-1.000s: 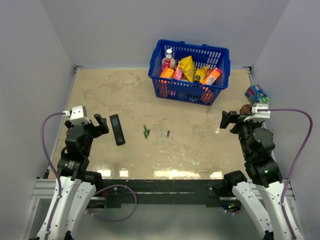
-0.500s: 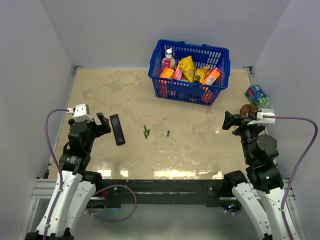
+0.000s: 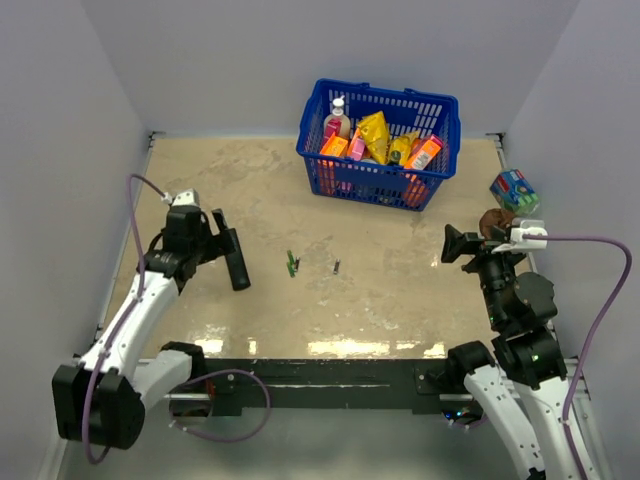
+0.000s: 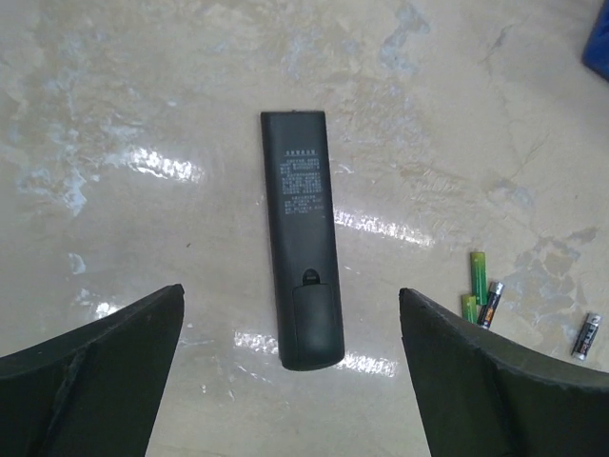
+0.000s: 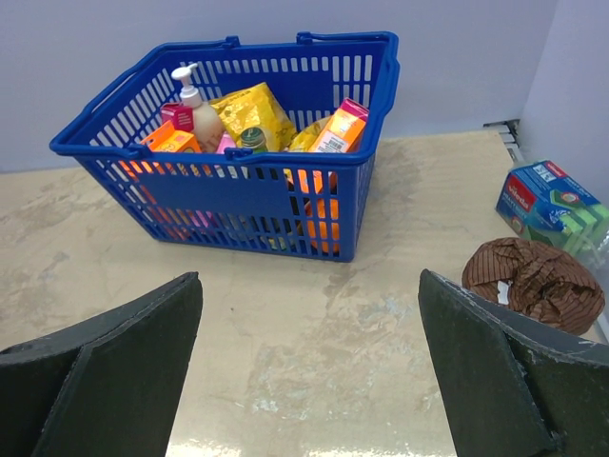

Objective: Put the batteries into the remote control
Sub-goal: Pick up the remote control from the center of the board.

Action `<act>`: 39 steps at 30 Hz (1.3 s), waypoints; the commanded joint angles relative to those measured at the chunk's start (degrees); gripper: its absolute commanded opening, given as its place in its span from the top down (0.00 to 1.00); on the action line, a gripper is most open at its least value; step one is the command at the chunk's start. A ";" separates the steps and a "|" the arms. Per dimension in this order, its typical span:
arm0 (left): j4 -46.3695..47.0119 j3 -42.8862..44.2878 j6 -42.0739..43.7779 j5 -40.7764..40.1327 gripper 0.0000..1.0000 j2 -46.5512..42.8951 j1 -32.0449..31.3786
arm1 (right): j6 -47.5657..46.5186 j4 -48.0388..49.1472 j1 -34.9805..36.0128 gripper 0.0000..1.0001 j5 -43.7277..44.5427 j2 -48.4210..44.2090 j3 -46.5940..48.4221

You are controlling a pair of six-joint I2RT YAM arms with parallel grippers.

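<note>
The black remote control (image 4: pixel 303 238) lies flat on the table with its back and battery cover up, also seen left of centre from above as the remote control (image 3: pixel 236 264). My left gripper (image 4: pixel 290 295) hovers open over its cover end, a finger on either side and clear of it. From above, the left gripper (image 3: pixel 221 237) sits at the remote's far end. Two green batteries (image 4: pixel 475 274) lie to the right of the remote with a dark one beside them, and another dark battery (image 4: pixel 587 335) lies further right. My right gripper (image 5: pixel 309 276) is open and empty above bare table.
A blue basket (image 3: pixel 378 185) of packets and bottles stands at the back. Near the right wall lie a blue box (image 5: pixel 552 200) and a brown cloth bundle (image 5: pixel 533 276). The batteries (image 3: pixel 291 263) lie mid-table.
My left arm has moved down and slightly to the right, lowering its open gripper by the remote. The right arm has barely shifted.
</note>
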 commanded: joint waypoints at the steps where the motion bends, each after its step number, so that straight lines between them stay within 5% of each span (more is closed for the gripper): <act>1: -3.90 4.37 -3.47 3.28 0.03 8.96 -0.69 | -1.07 2.86 0.65 0.02 -0.61 -0.62 -0.39; 13: -6.28 10.79 -3.30 -0.76 0.05 30.76 -5.44 | -1.24 3.04 0.74 0.02 -1.14 0.17 -0.48; 27: -4.17 12.38 -1.63 -0.77 0.27 40.61 -7.11 | -1.42 2.34 0.74 0.02 -1.49 1.67 -0.04; 34: -3.56 10.53 -1.01 0.38 0.63 38.78 -7.29 | -1.07 1.46 0.82 0.02 -2.63 2.81 0.57; 39: -2.16 9.92 2.67 3.01 0.78 32.38 -7.90 | 1.56 -0.39 0.74 0.02 -8.60 6.06 2.68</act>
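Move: The left hand, open, hangs above the remote control: the remote's middle is some 13 cm below it, about 3 cm ahead and 4 cm to its right. To the right of the remote's middle, and about 4 cm nearer the base than it, lie the green batteries, some 14 cm off, and the silver battery, roughly 25 cm off. From the right hand the remote's middle is around 50 cm left, 8 cm ahead and 30 cm below. Down onto the remote goes the left hand, about 12.5 cm, drifting some 4 cm right and tipping the fingers about 30 degrees more steeply towards the table. The fingers start narrowing on the way and, once low, close to pinch the remote across its width, just beyond the battery cover. The right hand, empty and open, eases about 2 cm left, forward and down late on. ##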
